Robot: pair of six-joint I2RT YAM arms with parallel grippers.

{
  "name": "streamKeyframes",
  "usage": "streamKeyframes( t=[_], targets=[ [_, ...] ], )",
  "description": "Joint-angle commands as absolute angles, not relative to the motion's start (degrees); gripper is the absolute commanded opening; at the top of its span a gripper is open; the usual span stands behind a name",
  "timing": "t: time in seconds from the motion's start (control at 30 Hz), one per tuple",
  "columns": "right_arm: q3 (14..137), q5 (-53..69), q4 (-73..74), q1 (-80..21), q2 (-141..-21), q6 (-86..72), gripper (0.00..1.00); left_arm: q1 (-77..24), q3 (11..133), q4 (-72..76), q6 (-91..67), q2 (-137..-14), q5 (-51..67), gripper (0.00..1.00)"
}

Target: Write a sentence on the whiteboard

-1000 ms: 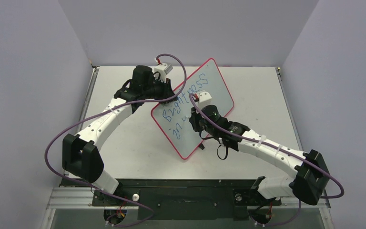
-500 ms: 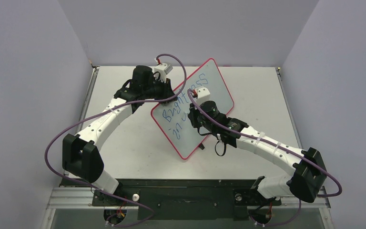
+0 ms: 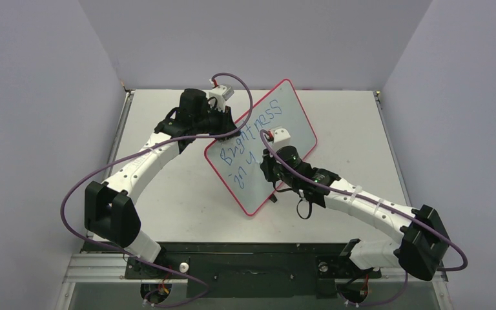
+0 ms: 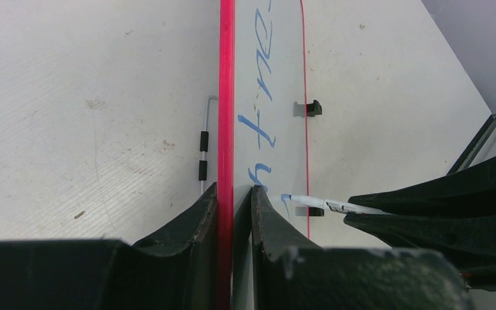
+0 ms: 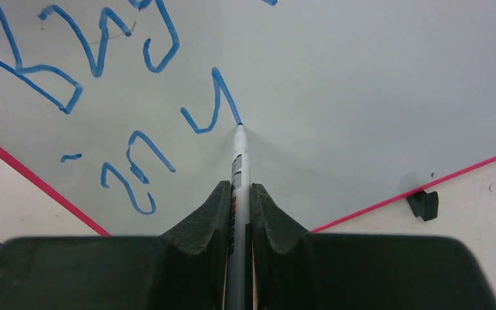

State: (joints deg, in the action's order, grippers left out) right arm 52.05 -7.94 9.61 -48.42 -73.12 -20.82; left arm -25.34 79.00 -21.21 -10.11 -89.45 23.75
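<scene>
The whiteboard (image 3: 292,116), white with a red-pink rim, stands tilted on the table. My left gripper (image 3: 233,133) is shut on its upper left edge; in the left wrist view the fingers (image 4: 234,188) pinch the rim (image 4: 226,97). The sentence (image 3: 253,132) in blue reads "Brightness" with "in y" below it. My right gripper (image 5: 239,186) is shut on a white marker (image 5: 239,161). The marker's tip touches the board (image 5: 361,97) at the end of the "y" stroke (image 5: 225,92). The left wrist view shows the marker (image 4: 316,204) meeting the board face.
A black clip (image 5: 423,203) sits on the board's lower rim, another (image 4: 314,108) further along. A thin wire stand (image 4: 204,142) lies behind the board. Grey table (image 3: 168,194), purple walls on three sides, a metal rail (image 3: 258,265) at the near edge.
My right wrist slid up the board with the marker, then came back down and to the right. The left arm and the board have not moved.
</scene>
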Motion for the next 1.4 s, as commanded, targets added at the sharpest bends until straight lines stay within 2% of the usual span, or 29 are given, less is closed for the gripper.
streamKeyframes(
  t=[0.0,0.47,0.97,1.13,1.37],
  targets=[
    [49.2,-7.0,8.3,-49.4,-72.0,-22.6,0.0,-25.1,80.5,-17.1,-3.5,-87.0,17.1,0.0],
    [45.4,-9.7,9.2,-53.4,-69.4,-24.6,0.0,-25.0,80.3,-17.1,-3.6,-86.5,17.2,0.0],
    [57.8,-13.4,14.5,-56.0,-71.0,-21.2,0.0,-25.0,80.2,-17.1,-3.5,-86.4,16.8,0.0],
    [61.4,-16.1,16.9,-55.9,-66.4,-19.1,0.0,-25.1,80.1,-17.1,-3.5,-85.7,16.8,0.0],
    [56.0,-18.5,14.0,-53.0,-59.9,-19.1,0.0,-26.2,80.4,-17.5,-3.4,-85.0,15.5,0.0]
  ],
)
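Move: The marker in the right hand stands with its tip on the whiteboard, on the half-drawn "y", about 3 cm ahead, 3 cm left and 3 cm below the hand. From that hand, "in" lies some 10 cm left, 2 cm back and 6 cm lower, and the middle of "Brightness" about 10 cm ahead, 6 cm left and 2 cm above. From the left hand on the board's raised edge, the "y" is roughly 7 cm back, 8 cm right and 8 cm lower. Still gripping the marker with its tip on the whiteboard, the right hand pulls the long stroke of the "y" back about 4.5 cm and down the slanting board some 3 cm, bending slightly left at the bottom to hook the tail. It then lifts off quickly, about 12 cm up and a little forward, tipping the fingers up some 10 degrees, while the left hand keeps its pinch on the board's raised edge, practically still. ##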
